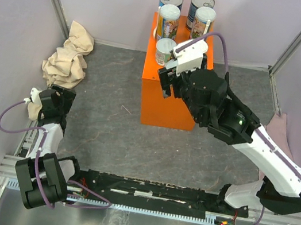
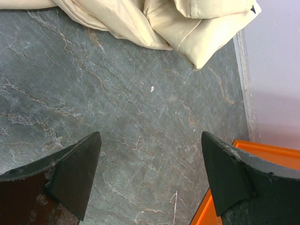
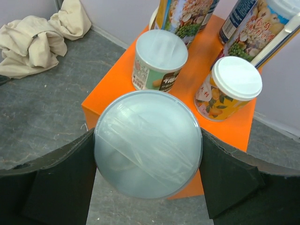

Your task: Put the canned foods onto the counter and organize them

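Observation:
My right gripper [image 3: 148, 143] is shut on a can with a clear pale lid [image 3: 146, 126], one finger on each side of it. It hangs over the middle of the orange counter's near edge. On the counter stand a green-labelled can [image 3: 161, 56], an orange-labelled can with a white lid [image 3: 234, 84] and two tall cans [image 1: 168, 21] [image 1: 203, 21]. Two blue tins [image 1: 171, 1] [image 1: 202, 2] show behind the tall cans. In the top view the right gripper [image 1: 170, 76] hides most of the held can. My left gripper [image 2: 150, 173] is open above the bare grey floor.
A crumpled beige cloth [image 1: 70, 57] lies at the back left, just ahead of the left gripper [image 1: 48, 94]. A pink cloth [image 1: 282, 127] lies against the right wall. Pale walls close in the grey floor, and the counter's edge [image 2: 276, 152] shows to the left gripper's right.

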Controlling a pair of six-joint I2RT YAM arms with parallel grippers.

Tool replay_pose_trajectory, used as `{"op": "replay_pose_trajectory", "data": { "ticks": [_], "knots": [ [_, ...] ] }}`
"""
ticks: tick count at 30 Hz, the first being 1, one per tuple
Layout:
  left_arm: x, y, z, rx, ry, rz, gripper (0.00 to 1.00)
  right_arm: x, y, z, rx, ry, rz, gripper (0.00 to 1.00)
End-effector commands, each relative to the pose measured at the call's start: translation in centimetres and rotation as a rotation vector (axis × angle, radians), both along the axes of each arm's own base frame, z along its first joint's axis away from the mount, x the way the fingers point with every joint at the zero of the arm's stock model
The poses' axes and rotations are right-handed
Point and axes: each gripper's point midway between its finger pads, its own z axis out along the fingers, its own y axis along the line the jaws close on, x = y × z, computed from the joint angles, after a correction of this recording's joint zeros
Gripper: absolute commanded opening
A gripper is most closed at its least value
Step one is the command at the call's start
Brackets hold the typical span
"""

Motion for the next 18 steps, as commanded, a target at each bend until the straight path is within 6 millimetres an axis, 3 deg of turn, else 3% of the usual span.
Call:
{"op": "replay_pose_trajectory", "data": {
  "ticks": [1,18],
  "knots": [
    [0.7,0.2,1.0,-0.006,-0.054,0.009,0.93,0.7,-1.0,5.3,0.153,-0.06,-0.011,0.1],
    [0.7,0.2,1.0,-0.011,-0.054,0.004,0.93,5.2,-1.6,3.6,0.18,0.08,-0.059,0.1]
  ]
}}
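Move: The right hand holds the last can just in front of the orange counter's front edge. The free front spot lies about 6 cm ahead, 2 cm right and some 7 cm below. Beyond that spot, the short silver-lid can stands roughly 10 cm ahead and 3 cm left of the hand, and the white-lid can 11 cm ahead and 7 cm right. From the idle left hand the spot is about 40 cm right, 5 ahead and 20 up. Forward, at a steady pace, the right hand carries the gripped can about 5 cm in over the counter's front edge, towards the free place before the two short cans, drifting slightly right. It rises about a centimetre first, then sinks roughly 2 cm as the fingers tip down some 10 degrees; they keep their hold. ##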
